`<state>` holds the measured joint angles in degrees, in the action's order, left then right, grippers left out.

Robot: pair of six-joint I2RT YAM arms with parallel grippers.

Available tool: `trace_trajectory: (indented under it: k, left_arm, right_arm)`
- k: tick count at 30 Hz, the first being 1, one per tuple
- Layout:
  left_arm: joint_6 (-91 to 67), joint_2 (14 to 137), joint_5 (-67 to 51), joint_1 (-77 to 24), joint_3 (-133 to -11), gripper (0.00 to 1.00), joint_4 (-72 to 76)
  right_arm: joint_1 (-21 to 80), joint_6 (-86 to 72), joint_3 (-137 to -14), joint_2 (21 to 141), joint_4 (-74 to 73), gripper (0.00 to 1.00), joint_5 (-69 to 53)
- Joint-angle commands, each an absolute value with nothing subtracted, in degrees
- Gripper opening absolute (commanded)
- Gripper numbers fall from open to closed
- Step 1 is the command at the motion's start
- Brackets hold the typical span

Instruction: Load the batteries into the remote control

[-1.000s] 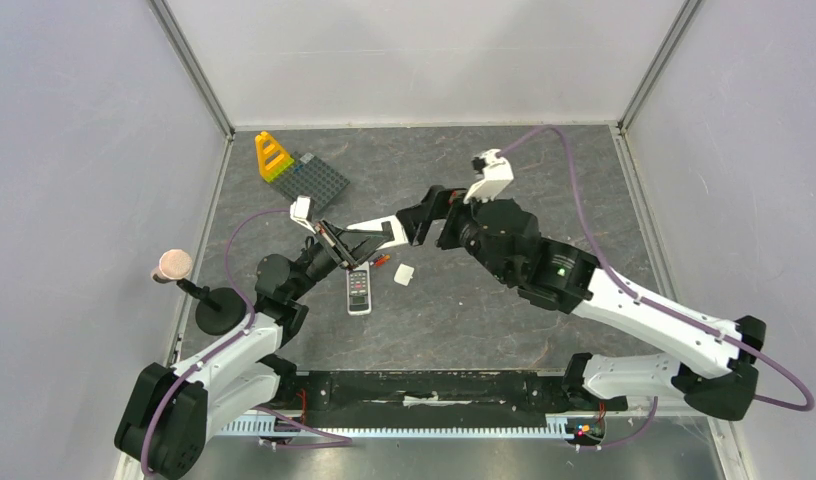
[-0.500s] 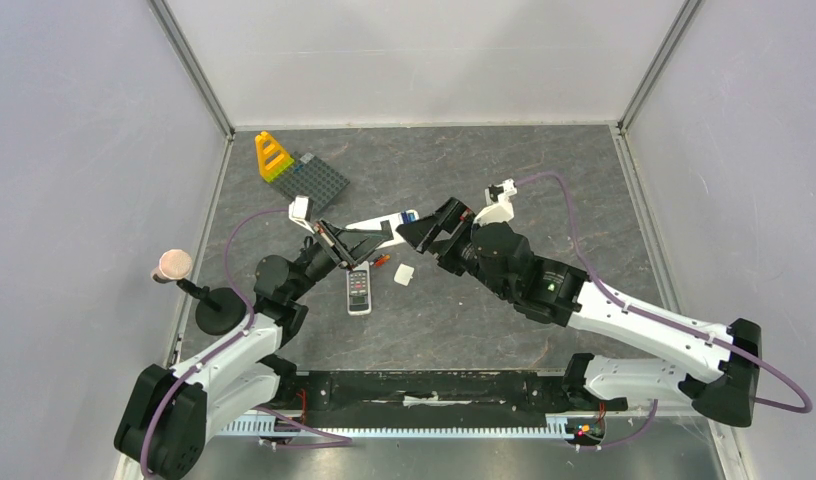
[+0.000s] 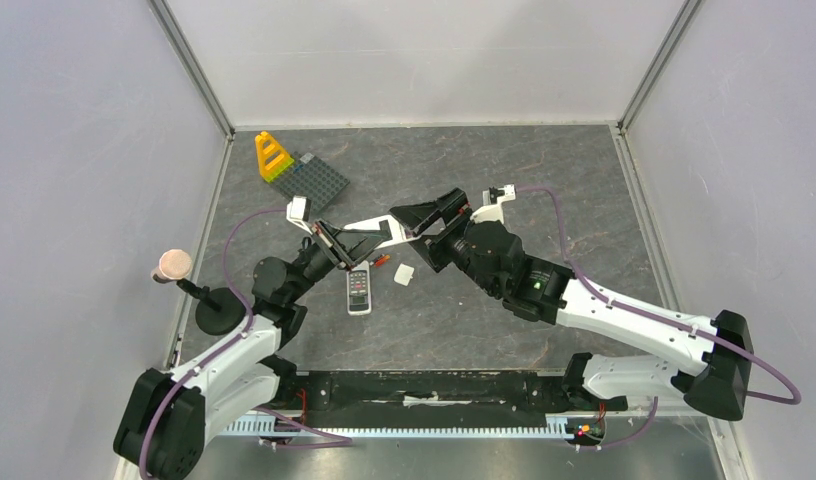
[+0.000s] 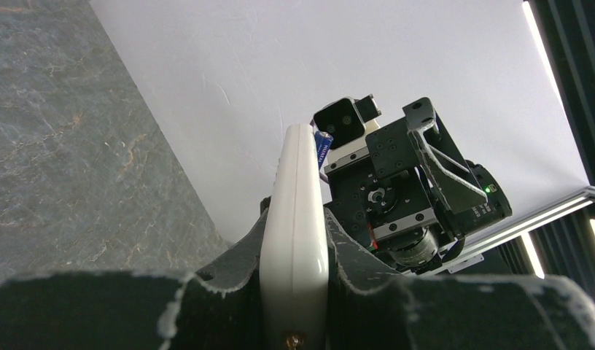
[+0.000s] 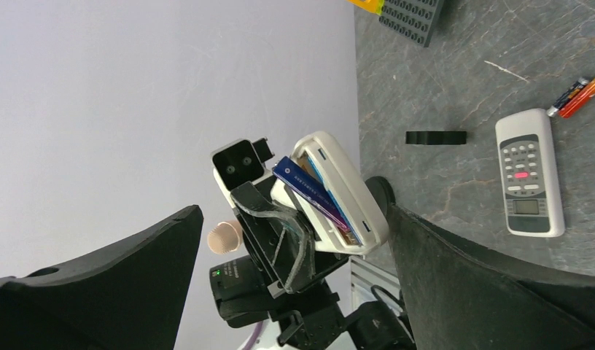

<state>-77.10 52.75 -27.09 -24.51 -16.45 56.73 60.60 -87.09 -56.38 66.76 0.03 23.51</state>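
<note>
My left gripper (image 3: 356, 238) is shut on a white remote (image 3: 372, 230) and holds it tilted above the table, back open. In the right wrist view the remote (image 5: 353, 191) shows a blue-purple battery (image 5: 308, 189) lying tilted in its compartment, one end sticking out. The battery's tip also shows in the left wrist view (image 4: 322, 149) beside the remote (image 4: 294, 226). My right gripper (image 3: 412, 230) is open and empty, its jaws on either side of the remote's far end. A red-orange battery and a dark one lie on the table, also in the right wrist view (image 5: 576, 95).
A grey remote (image 3: 359, 291) lies face up below the held one, with a small white cover (image 3: 405, 274) beside it. A dark brick plate (image 3: 315, 181) and a yellow piece (image 3: 272, 156) sit at the back left. A black stand (image 3: 219, 311) stands at the left edge.
My right arm has swung down and left, bringing its open gripper up to the far end of the held remote. My left gripper has kept the remote nearly still.
</note>
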Motion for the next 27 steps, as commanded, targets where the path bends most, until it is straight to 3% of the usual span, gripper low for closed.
trace_trajectory:
  k: [1,6,17,27]
  left_arm:
    - [-75.7,51.3,-27.2,-24.6,-15.8,0.02,61.1]
    - [-74.2,50.7,-28.2,-24.7,-15.0,0.02,61.2]
    - [-70.6,48.9,-30.1,-24.6,-13.3,0.02,63.1]
    - [-67.2,44.4,-29.7,-24.7,-13.3,0.02,57.9]
  right_arm:
    - [60.6,-92.0,-55.2,66.5,3.3,0.9,26.7]
    - [60.6,-94.5,-54.9,66.9,3.5,0.81,26.9]
    - [60.6,-98.9,-53.7,67.7,4.4,0.78,25.7]
    - [60.6,-99.8,-52.8,67.7,4.9,0.58,25.0]
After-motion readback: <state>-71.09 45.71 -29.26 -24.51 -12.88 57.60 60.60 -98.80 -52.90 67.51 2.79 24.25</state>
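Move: The batteries sitting proud in the left hand's held remote are roughly 5 cm to the left hand's right, 2 cm ahead and 2 cm higher. From the right hand they lie only about 2 cm ahead, 2 cm left and 1 cm lower. Some 18 cm below the right hand are the white cover, 3 cm back and 2 cm left; the loose batteries, level and 7 cm left; and the spare remote, 6 cm back and 12 cm left. The right hand, wide open around the remote's battery end with one finger above and one below, brings its fingers together to a bit over half open while sinking about 1.5 cm and tipping and rolling slightly. Keeping its grip on the remote, the left hand draws it back about 2.5 cm, slowly and then faster, tilting its fingertips up nearly 10 degrees; whether the closing fingers touch the batteries can't be seen. ##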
